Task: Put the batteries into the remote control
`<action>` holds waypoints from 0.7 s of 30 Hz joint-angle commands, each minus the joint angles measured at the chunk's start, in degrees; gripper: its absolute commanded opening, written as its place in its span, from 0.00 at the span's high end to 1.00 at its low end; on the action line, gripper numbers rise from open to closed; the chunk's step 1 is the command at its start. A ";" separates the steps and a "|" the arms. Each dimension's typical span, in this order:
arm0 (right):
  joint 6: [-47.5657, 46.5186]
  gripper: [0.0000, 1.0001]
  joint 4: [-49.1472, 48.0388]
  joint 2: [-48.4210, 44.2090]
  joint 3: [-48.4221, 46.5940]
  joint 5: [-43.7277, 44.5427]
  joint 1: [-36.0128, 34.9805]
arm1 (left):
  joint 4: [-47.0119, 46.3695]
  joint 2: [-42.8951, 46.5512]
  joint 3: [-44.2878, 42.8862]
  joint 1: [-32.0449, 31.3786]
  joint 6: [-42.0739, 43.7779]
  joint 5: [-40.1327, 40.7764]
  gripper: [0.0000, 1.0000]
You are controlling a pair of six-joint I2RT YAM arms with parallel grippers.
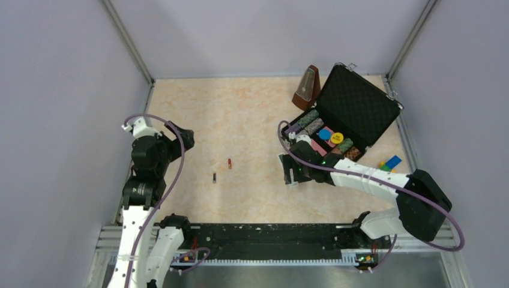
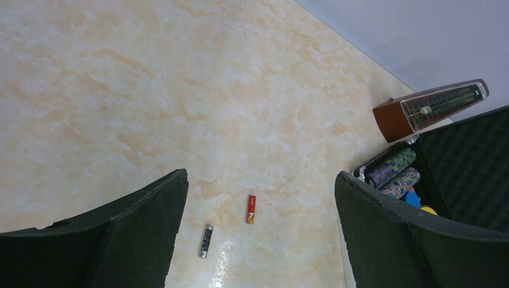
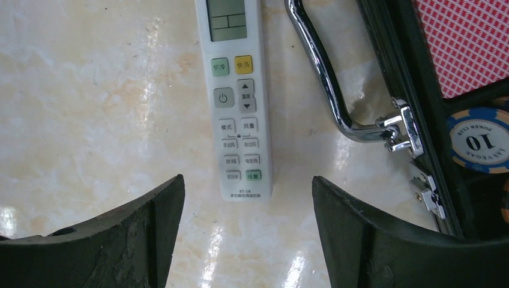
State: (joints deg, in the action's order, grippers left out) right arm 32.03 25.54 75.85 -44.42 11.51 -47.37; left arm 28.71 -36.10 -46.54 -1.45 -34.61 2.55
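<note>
The red battery (image 1: pixel 229 163) and the black battery (image 1: pixel 214 177) lie loose on the marbled table, a little apart. In the left wrist view, the red battery (image 2: pixel 251 209) and the black battery (image 2: pixel 206 241) both show between the wide-set fingers of my left gripper (image 2: pixel 261 180), which hangs open well above them at the table's left (image 1: pixel 186 139). The white remote control (image 3: pixel 237 96) lies buttons up. My right gripper (image 3: pixel 247 180) is open over its near end, one finger on each side, neither touching. From the top view, the right gripper (image 1: pixel 293 171) hides part of the remote.
An open black case (image 1: pixel 354 111) of poker chips and cards stands at the back right, its chrome handle (image 3: pixel 318 78) close to the right of the remote. A brown metronome (image 1: pixel 307 88) stands behind it. Coloured blocks (image 1: pixel 389 163) lie near the right edge.
</note>
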 commanded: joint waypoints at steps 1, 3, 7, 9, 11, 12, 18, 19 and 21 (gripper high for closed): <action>-1.55 0.24 -6.58 3.02 0.20 -0.07 -1.11 | -3.55 -1.12 0.76 0.21 -0.67 -1.40 0.05; -2.15 0.25 -7.21 5.31 -0.24 -0.48 -1.32 | -3.65 -1.17 1.35 0.20 -1.18 -1.41 0.05; -2.69 0.29 -7.86 9.74 -1.34 0.86 -2.21 | -3.85 -0.37 2.33 0.19 -1.98 -0.05 0.05; -1.86 0.35 -7.43 11.86 -2.06 2.51 -2.53 | -3.98 -0.13 2.66 0.20 -1.75 -0.46 0.05; -0.97 0.44 -6.74 14.04 -3.00 3.54 -2.76 | -4.50 -0.09 2.81 0.18 -1.31 -1.82 0.05; -0.69 0.50 -6.61 14.91 -3.25 4.06 -2.95 | -4.60 -0.11 2.86 0.22 -1.17 -2.18 0.05; -0.03 0.81 -5.90 13.84 -3.93 4.20 -3.63 | -4.05 -0.58 2.99 0.22 -0.06 -6.81 0.05; -0.15 0.84 -5.41 13.24 -4.29 3.77 -3.61 | -4.13 -0.48 3.05 0.22 0.12 -7.19 0.05; -0.57 0.87 -4.29 11.87 -5.36 2.16 -3.67 | -5.11 -0.26 3.53 0.16 0.85 -9.06 0.05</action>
State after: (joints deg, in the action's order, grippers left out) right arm 31.31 19.16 89.67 -47.05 15.38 -50.15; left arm 27.29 -36.88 -44.01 -1.45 -35.59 -2.59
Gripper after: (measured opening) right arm 0.382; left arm 0.949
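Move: The right hand hangs open over the lower part of the remote control; the remote's middle is about 4 cm ahead of it, 3 cm to its left and 5 cm below. The case handle is some 8 cm ahead and 1 cm to the right, with the open case's middle about 13 cm ahead and 9 cm to the right, both some 4 cm below. From the left hand the remote lies about level fore and aft, 32 cm to the right and 25 cm down. The right hand sinks about 4.5 cm onto the lower part of the remote control, easing some 2 cm left and a little forward as it goes, and late in the descent its wide-open fingers close on the remote's two long sides beside the lower buttons, stopping well short of shut with the remote pinched between them. The left hand, open and touching nothing, sinks about 2 cm high above the table and then drifts a little to the right. ##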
